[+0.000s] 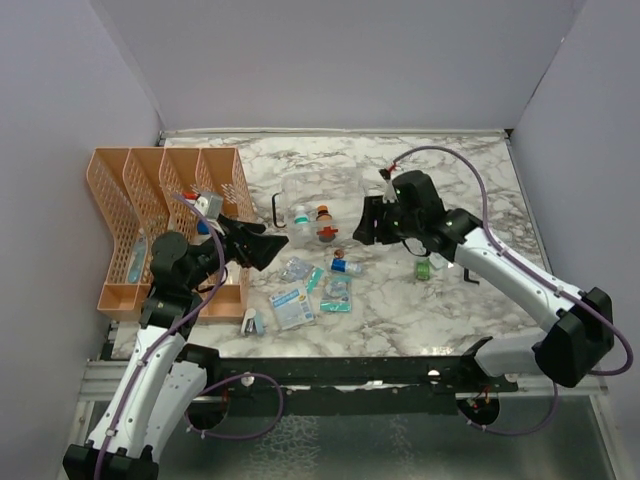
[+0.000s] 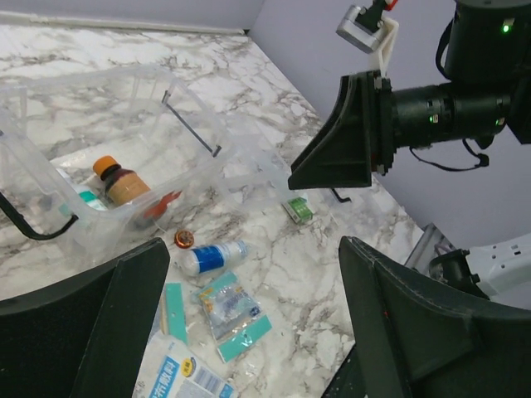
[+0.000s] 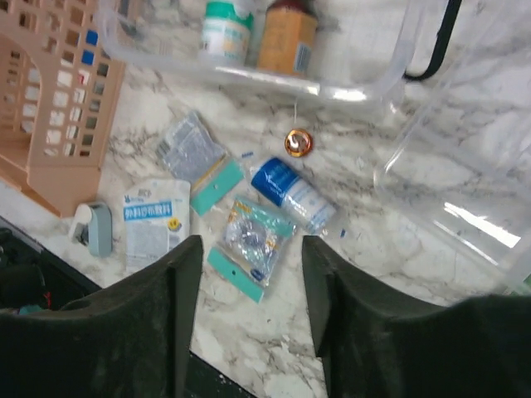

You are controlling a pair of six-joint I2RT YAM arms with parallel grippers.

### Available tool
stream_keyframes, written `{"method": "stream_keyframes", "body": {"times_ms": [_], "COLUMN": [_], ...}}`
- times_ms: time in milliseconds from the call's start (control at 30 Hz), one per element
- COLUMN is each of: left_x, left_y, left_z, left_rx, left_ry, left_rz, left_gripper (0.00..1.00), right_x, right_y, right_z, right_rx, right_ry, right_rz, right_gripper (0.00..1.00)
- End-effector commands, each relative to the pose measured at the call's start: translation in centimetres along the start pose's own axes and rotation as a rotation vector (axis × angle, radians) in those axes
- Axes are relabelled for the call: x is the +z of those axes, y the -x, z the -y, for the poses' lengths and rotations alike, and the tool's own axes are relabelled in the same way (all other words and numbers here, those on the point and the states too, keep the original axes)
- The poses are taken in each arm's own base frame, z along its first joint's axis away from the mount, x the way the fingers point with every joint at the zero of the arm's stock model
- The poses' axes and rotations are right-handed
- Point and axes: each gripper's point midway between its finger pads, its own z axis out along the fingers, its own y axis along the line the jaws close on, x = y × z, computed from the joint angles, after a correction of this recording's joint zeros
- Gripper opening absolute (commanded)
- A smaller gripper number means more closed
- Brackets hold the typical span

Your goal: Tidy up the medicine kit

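Note:
The medicine kit (image 1: pixel 290 196) is a clear box standing open mid-table, with a black handle (image 2: pixel 33 229). Inside it are a brown bottle (image 2: pixel 121 183) and a white bottle with a teal label (image 3: pixel 226 33). Its clear lid (image 3: pixel 465 166) lies open to the right. My left gripper (image 1: pixel 268 244) hovers open just left of the kit, over loose packets, nothing between its fingers. From the right side of the kit my right gripper (image 1: pixel 368 222) points down at a teal-edged packet (image 3: pixel 251 245), open and empty. A blue-labelled bottle (image 3: pixel 291 194) and an orange cap (image 3: pixel 298 142) lie in front of the kit.
An orange lattice organizer (image 1: pixel 160 215) stands at the left. Loose on the marble are a white packet (image 1: pixel 291 307), another clear packet (image 3: pixel 197 157), a small green box (image 1: pixel 424 267), a grey object (image 1: pixel 251 322) and a black clip (image 1: pixel 470 278).

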Motion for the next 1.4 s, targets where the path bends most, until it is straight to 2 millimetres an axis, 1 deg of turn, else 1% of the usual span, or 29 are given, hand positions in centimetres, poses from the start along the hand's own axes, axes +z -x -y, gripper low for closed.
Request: {"method": "stream_keyframes", "body": {"times_ms": [0, 67, 167, 267, 367, 400, 500, 567, 600, 700, 833, 900, 1000, 1167, 1233, 1267, 1367], "left_x": [0.0, 0.3, 0.8, 1.2, 1.1, 1.0, 0.2, -0.1, -0.2, -0.3, -0.1, -0.1, -0.3, -0.7, -0.7, -0.7, -0.6], "left_y": [-2.9, -4.0, -5.8, -7.9, -9.9, -10.4, -11.8, -12.4, -12.6, -12.4, -10.3, -9.6, -9.4, -9.3, -9.2, -9.1, -8.8], "left_z": [-0.3, -0.8, -1.7, -2.7, -4.8, -5.4, -7.1, -7.5, -7.6, -7.7, -6.7, -6.2, -5.7, -5.5, -5.4, -5.4, -5.2], "left_rx": [-0.128, -0.150, -0.161, -0.180, -0.202, -0.202, -0.216, -0.222, -0.223, -0.202, -0.154, -0.139, -0.124, -0.120, -0.123, -0.124, -0.129], "left_ry": [0.015, 0.045, 0.113, 0.201, 0.345, 0.390, 0.507, 0.536, 0.541, 0.541, 0.501, 0.477, 0.450, 0.445, 0.446, 0.445, 0.441], "left_rz": [-0.088, -0.122, -0.186, -0.246, -0.275, -0.285, -0.326, -0.345, -0.351, -0.347, -0.297, -0.279, -0.280, -0.276, -0.269, -0.266, -0.260], "left_gripper": [0.84, 0.82, 0.77, 0.73, 0.68, 0.67, 0.60, 0.56, 0.54, 0.52, 0.52, 0.52, 0.53, 0.54, 0.54, 0.55, 0.56], "right_x": [-0.4, -0.4, -0.1, 0.6, 1.6, 1.9, 3.1, 4.0, 4.9, 6.8, 9.2, 10.2, 11.3, 12.6, 12.9, 12.9, 12.7], "right_y": [-3.7, -5.7, -8.2, -10.1, -12.0, -12.6, -13.9, -14.3, -14.8, -15.4, -16.3, -16.9, -17.6, -18.4, -18.6, -18.6, -18.2], "right_z": [-0.8, -1.5, -2.3, -2.7, -3.3, -3.8, -5.4, -6.5, -6.9, -8.1, -9.0, -9.2, -9.3, -9.2, -9.3, -9.5, -9.4], "right_rx": [0.071, 0.087, 0.099, 0.114, 0.121, 0.121, 0.132, 0.133, 0.136, 0.144, 0.171, 0.188, 0.203, 0.220, 0.220, 0.221, 0.231], "right_ry": [0.106, 0.164, 0.201, 0.197, 0.195, 0.201, 0.220, 0.227, 0.221, 0.219, 0.202, 0.200, 0.191, 0.183, 0.193, 0.200, 0.195], "right_rz": [-0.004, -0.012, -0.031, -0.048, -0.068, -0.079, -0.108, -0.115, -0.127, -0.148, -0.167, -0.185, -0.202, -0.219, -0.224, -0.222, -0.206], "right_gripper": [0.44, 0.41, 0.40, 0.42, 0.45, 0.45, 0.46, 0.46, 0.46, 0.46, 0.45, 0.44, 0.42, 0.37, 0.31, 0.26, 0.07]}}
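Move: The white-and-blue gauze packet lies flat on the table about 12 cm back and 17 cm left of the right hand, 18 cm below it. Around it at table height, from the same hand: the silver packet 4 cm back and 15 cm left, the clear bag with teal ends 9 cm back and 7 cm left, the blue-white bottle 3 cm back and 5 cm left. From the left hand the gauze packet is roughly 6 cm back, 1 cm right and 28 cm below. Send the right gripper down about 17 cm, swinging back first and then left over the small bags to the gauze packet's right-hand edge; tip the fingers nearly 20 degrees and pinch that edge. Meanwhile sink the left gripper some 15 cm towards the packet, tipping its fingers down and half closing them on nothing, then lift it 3 cm and hold it above. ##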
